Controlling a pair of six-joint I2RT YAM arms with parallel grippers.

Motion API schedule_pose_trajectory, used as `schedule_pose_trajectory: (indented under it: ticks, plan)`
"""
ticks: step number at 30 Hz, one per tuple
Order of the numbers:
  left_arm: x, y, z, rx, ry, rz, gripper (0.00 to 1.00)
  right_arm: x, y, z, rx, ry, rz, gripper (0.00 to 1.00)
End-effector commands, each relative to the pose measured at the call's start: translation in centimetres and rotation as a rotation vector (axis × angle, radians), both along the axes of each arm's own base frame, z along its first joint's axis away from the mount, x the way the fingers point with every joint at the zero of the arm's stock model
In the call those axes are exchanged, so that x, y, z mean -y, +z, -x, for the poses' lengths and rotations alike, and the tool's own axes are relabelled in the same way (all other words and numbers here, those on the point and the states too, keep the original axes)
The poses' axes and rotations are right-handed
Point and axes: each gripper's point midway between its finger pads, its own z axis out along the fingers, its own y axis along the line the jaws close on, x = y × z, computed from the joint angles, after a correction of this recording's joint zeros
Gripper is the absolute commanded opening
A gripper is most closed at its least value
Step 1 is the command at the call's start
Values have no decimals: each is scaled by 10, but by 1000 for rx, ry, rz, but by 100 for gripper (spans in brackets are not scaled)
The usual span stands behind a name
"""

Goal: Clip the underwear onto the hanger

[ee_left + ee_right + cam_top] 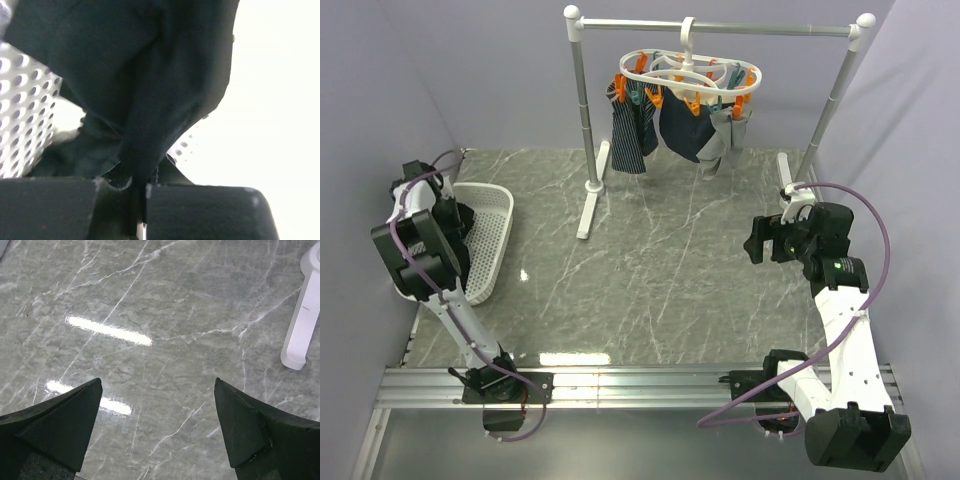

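Observation:
The underwear [150, 75] is black, limp cloth that fills the left wrist view, bunched inside a white perforated basket [25, 115]. My left gripper [136, 187] is shut, a fold of the cloth pinched between its fingers. In the top view this gripper [460, 222] reaches down into the basket [502, 235] at the table's left edge. The hanger [690, 75], a white oval loop with orange and teal pegs, hangs by its hook from the rail at the back. My right gripper [755, 240] [157, 390] hovers open over the bare marble at the right, holding nothing.
A silver rail stand [720, 25] with white ball ends carries the hanger. A dark striped garment [630, 130], a dark piece [682, 132] and a grey sock-like piece [722, 140] hang from pegs. A white stand foot [300, 325] lies near my right gripper.

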Motion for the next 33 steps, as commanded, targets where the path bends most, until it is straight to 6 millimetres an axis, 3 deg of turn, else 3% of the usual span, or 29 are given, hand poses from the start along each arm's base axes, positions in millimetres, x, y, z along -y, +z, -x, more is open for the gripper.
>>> schedule_pose_trajectory:
  ticks: [1,2,3,5,6,7,10,11,12,13,15,16,18,19,21,22,24,25,29,32,33]
  plan:
    - [25,97,-25,203,-110,18,0,-4,14,-3,41,23,-14,100]
    - [33,124,-35,255,-155,2,0,-5,14,-3,39,28,-15,100]
    - [44,139,-34,266,-188,12,0,-5,15,-3,39,29,-16,100]
    - [79,193,-45,379,-307,9,0,-6,19,-4,51,34,-15,100]
    - [93,209,-47,408,-347,4,0,-5,20,-4,52,35,-14,100]
    - [129,238,-46,456,-442,31,0,-7,22,-4,56,44,-19,100]
    - [187,274,-36,524,-606,49,0,-10,26,-2,49,74,-10,100]
    - [228,283,-28,546,-725,93,0,-10,26,-1,43,85,-10,100]
    - [247,287,-22,560,-771,116,0,-10,29,-1,45,95,4,100]
    - [284,294,-8,577,-867,150,0,-10,31,1,48,104,15,100]
    - [320,302,12,601,-969,183,0,-10,34,5,56,139,50,100]
    - [350,294,25,579,-1045,214,0,-9,36,8,67,153,64,100]
    - [377,292,43,583,-1109,258,0,-10,35,14,75,198,106,100]
    - [401,271,59,522,-1170,295,0,-10,37,16,83,207,117,100]
    - [424,254,71,497,-1223,319,0,-10,33,22,75,237,138,100]
    - [442,228,90,426,-1282,345,0,-11,31,25,72,247,142,100]
    - [464,208,102,395,-1350,377,0,-12,25,30,55,269,152,100]
    - [481,189,122,335,-1414,429,0,-14,23,33,49,285,150,100]
    - [524,156,177,178,-1639,597,0,-17,19,45,34,332,159,100]
    - [543,133,203,64,-1747,684,1,-19,15,50,44,349,162,100]
    - [547,116,206,-1,-1762,717,1,-19,7,51,35,351,160,100]
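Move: The left fingers, already shut on the black underwear, are low in the white basket, whose middle lies about 4 cm back, 2 cm right and a few centimetres below. The open right gripper waits roughly 77 cm to their right, 9 cm nearer the base and 17 cm higher; the hanger is about 63 cm right, 12 cm ahead and 35 cm above, and the rack's left foot 39 cm right and 9 cm ahead. From the right hand, the underwear lies about 77 cm left, 8 cm ahead and 19 cm below. Keeping its pinch on the underwear, the left hand pulls up out of the basket, first drifting a little forward, and swings in a fast arc some 50 cm to the right, topping out about 30 cm up and then coming back towards the base and sinking in front of the rack, while the wrist turns about 90 degrees clockwise towards the right gripper. The right hand, fingers still wide open and empty, draws back about 4 cm and turns some 15 degrees counter-clockwise towards the arriving cloth. ##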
